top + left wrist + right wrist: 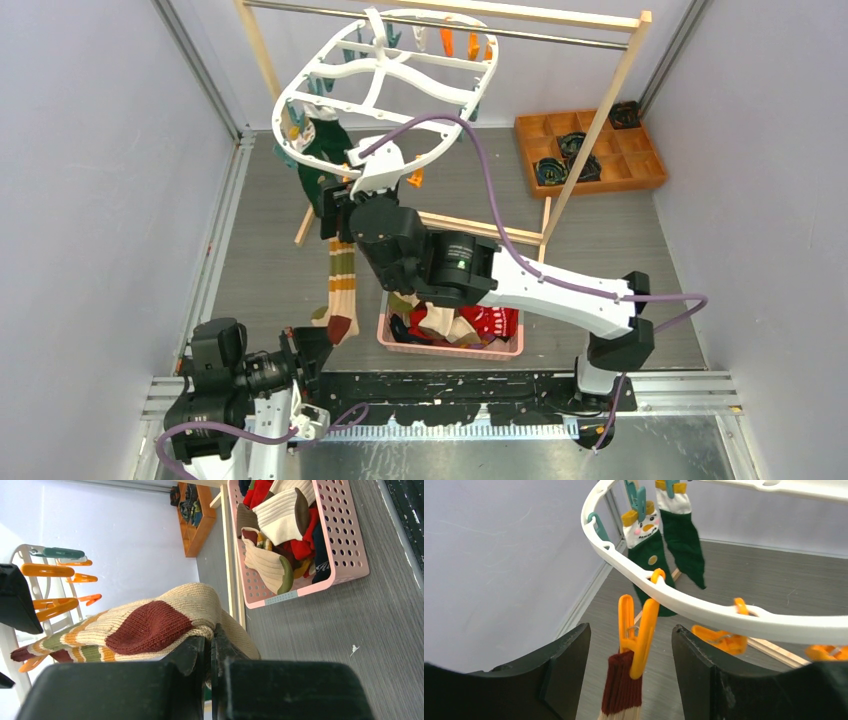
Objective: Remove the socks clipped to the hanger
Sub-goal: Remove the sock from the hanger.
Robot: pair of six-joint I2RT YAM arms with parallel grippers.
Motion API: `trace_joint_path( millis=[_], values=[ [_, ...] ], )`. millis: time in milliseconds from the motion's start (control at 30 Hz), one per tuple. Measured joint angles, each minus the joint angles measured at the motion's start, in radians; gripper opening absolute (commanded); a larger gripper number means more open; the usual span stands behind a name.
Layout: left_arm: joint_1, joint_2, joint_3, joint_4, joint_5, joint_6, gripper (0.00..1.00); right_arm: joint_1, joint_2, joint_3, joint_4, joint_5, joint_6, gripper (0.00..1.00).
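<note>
The white hanger (385, 70) hangs from the rack's rail. Two green snowman socks (325, 150) are clipped at its left rim (704, 612), and they also show in the right wrist view (651, 560). A beige striped sock (342, 280) hangs from an orange clip (636, 635) by its maroon cuff (624, 685). My right gripper (630, 630) is open, with one finger on each side of that clip and cuff, touching neither. My left gripper (214, 635) is low at the near left and shut on the toe end of the striped sock (150, 625).
A pink basket (450, 348) with several socks in it sits on the floor under the right arm, and shows in the left wrist view too (345, 545). A wooden compartment tray (640, 170) lies at the far right. The wooden rack's leg (590, 130) slants nearby.
</note>
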Motion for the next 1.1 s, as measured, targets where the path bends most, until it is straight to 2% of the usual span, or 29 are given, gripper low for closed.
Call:
trace_joint_path(
  millis=[200, 367, 600, 667, 833, 967, 1033, 1100],
  values=[
    [0.0, 0.0, 0.0, 0.0, 0.012, 0.0, 0.0, -0.005, 0.079, 0.054, -0.002, 0.016, -0.048, 0.66],
    [0.0, 0.0, 0.0, -0.002, 0.021, 0.0, 0.0, -0.016, 0.123, 0.104, -0.003, 0.029, -0.079, 0.6],
    [0.0, 0.0, 0.0, -0.003, 0.021, 0.0, 0.0, -0.02, 0.158, 0.154, 0.0, 0.075, -0.122, 0.58],
    [0.0, 0.0, 0.0, -0.003, 0.021, 0.0, 0.0, -0.02, 0.158, 0.154, 0.0, 0.082, -0.125, 0.53],
    [0.0, 0.0, 0.0, -0.003, 0.021, 0.0, 0.0, -0.033, 0.157, 0.15, 0.001, 0.086, -0.106, 0.26],
    [0.0, 0.0, 0.0, -0.007, 0.021, 0.0, 0.0, -0.057, 0.14, 0.113, 0.014, 0.067, -0.063, 0.13],
    [0.0, 0.0, 0.0, -0.012, 0.02, 0.0, 0.0, -0.069, 0.124, 0.086, 0.015, 0.039, -0.038, 0.03],
    [0.0, 0.0, -0.001, -0.012, 0.02, 0.0, 0.0, -0.075, 0.113, 0.07, 0.016, 0.012, -0.019, 0.01]
  ],
)
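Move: The orange clip pinching the striped sock's cuff sits just past the right hand's open fingers, about 5 cm ahead, 2 cm left and 2 cm lower. The next orange clip on the hanger is roughly 9 cm to the right of it and 2 cm farther out; the green stocking hangs some 15 cm ahead of the hand, 6 cm left and 8 cm below. From the left hand, already holding the sock's foot, the clip is about 22 cm ahead, 4 cm right and 17 cm up. Right hand eases about 4 cm forward, slightly down, and pinches the orange clip's handles; left keeps the sock. ##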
